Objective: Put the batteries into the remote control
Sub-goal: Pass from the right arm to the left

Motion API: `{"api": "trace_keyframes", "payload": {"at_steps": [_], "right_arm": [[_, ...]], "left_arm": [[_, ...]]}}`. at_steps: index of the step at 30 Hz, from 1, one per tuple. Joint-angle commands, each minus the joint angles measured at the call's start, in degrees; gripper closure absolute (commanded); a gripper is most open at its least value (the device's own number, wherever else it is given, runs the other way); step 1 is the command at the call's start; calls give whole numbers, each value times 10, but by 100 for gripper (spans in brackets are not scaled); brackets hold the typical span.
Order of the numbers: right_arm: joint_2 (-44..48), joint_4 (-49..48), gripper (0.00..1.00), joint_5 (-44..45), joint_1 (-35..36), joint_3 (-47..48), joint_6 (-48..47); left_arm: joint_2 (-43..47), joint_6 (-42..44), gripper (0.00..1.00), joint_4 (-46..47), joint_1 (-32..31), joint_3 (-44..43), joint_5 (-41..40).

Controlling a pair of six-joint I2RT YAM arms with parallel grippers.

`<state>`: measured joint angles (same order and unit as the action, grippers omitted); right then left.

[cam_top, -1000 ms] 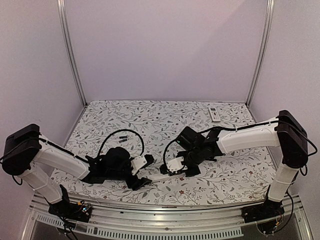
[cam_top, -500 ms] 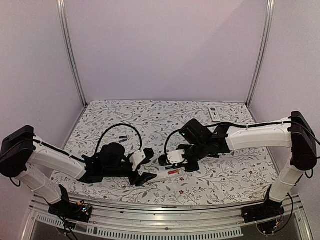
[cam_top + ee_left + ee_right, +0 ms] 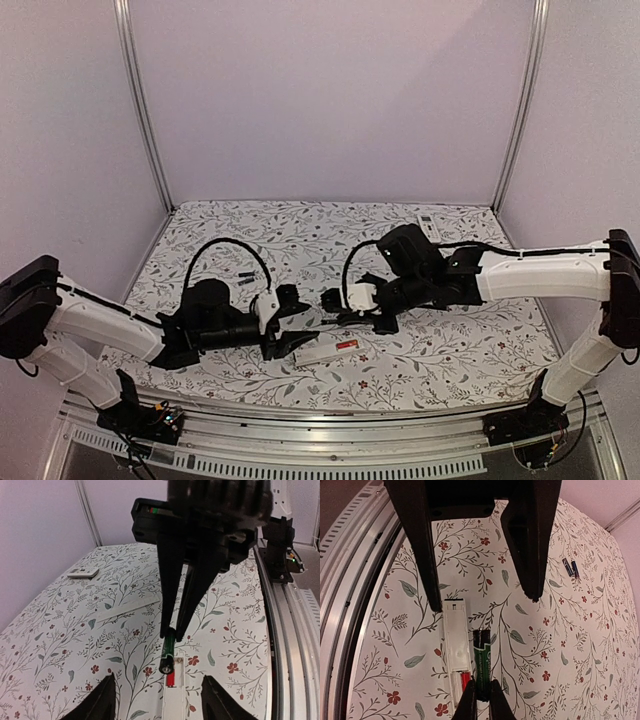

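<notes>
The white remote control [image 3: 455, 635] lies face down with its battery bay uncovered, and one red battery [image 3: 465, 679] sits in the bay. My right gripper [image 3: 481, 698] is shut on the end of a green and black battery [image 3: 481, 660], which hangs just beside and above the bay [image 3: 171, 679]. My left gripper [image 3: 158, 680] is open, its fingers [image 3: 427, 555] raised clear of the remote's other end without touching it. In the top view the remote [image 3: 322, 352] lies under both grippers, left [image 3: 298, 320] and right [image 3: 332, 300]. Two more batteries [image 3: 571, 568] lie apart on the cloth.
A second, small white remote [image 3: 428, 228] rests at the back right of the flowered cloth. A thin flat white strip [image 3: 127, 610] lies on the cloth behind the grippers. The metal rail [image 3: 287, 625] runs along the table's near edge.
The right arm has drawn up and back and lifted its battery up off the remote. The left gripper has swung up and away from the remote's end and its jaws have narrowed somewhat.
</notes>
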<state>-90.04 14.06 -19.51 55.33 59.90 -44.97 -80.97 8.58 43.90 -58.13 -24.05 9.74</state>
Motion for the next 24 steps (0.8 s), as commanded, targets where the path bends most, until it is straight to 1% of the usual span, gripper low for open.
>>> {"api": "trace_keyframes", "payload": {"at_steps": [1, 6, 9, 13, 18, 21, 24], "right_arm": [[13, -21, 100, -17, -2, -9, 7], [19, -31, 100, -21, -2, -18, 10], [25, -35, 100, -19, -2, -24, 10], [29, -37, 100, -18, -2, -27, 9], [29, -38, 100, -17, -2, -27, 8], [28, -39, 100, -16, -2, -28, 10], [27, -40, 100, -14, -2, -29, 12]], "left_arm": [[-21, 23, 46, 9, -2, -23, 19], [-36, 20, 53, -17, -2, -41, 35], [-39, 20, 61, -20, -3, -48, 27], [-41, 23, 69, -27, -2, -54, 28], [-52, 24, 71, -49, -3, -66, 31], [-50, 24, 77, -50, -3, -69, 31], [-50, 21, 79, -52, -4, -72, 31]]}}
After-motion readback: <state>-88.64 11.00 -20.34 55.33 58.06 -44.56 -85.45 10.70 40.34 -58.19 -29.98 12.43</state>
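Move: The green-and-black battery sticks out of the right gripper's closed fingers towards the open left one. Its middle is about 4 cm to the left hand's right and 1 cm above it, level fore and aft. From the right hand it lies some 2 cm left and 1 cm down. From the left hand, the remote control is around 3 cm right, 2 cm back and 13 cm below; the two loose batteries are roughly 20 cm ahead and 16 cm left, on the table. Bring the left gripper about 2 cm to the right, nearly level and slowing as it goes, so its fingertips straddle the battery's free end. Narrow the fingers on the way from over half open to about a fifth, stopping short of a clear pinch. Keep the right gripper shut on the battery, holding it almost still. ##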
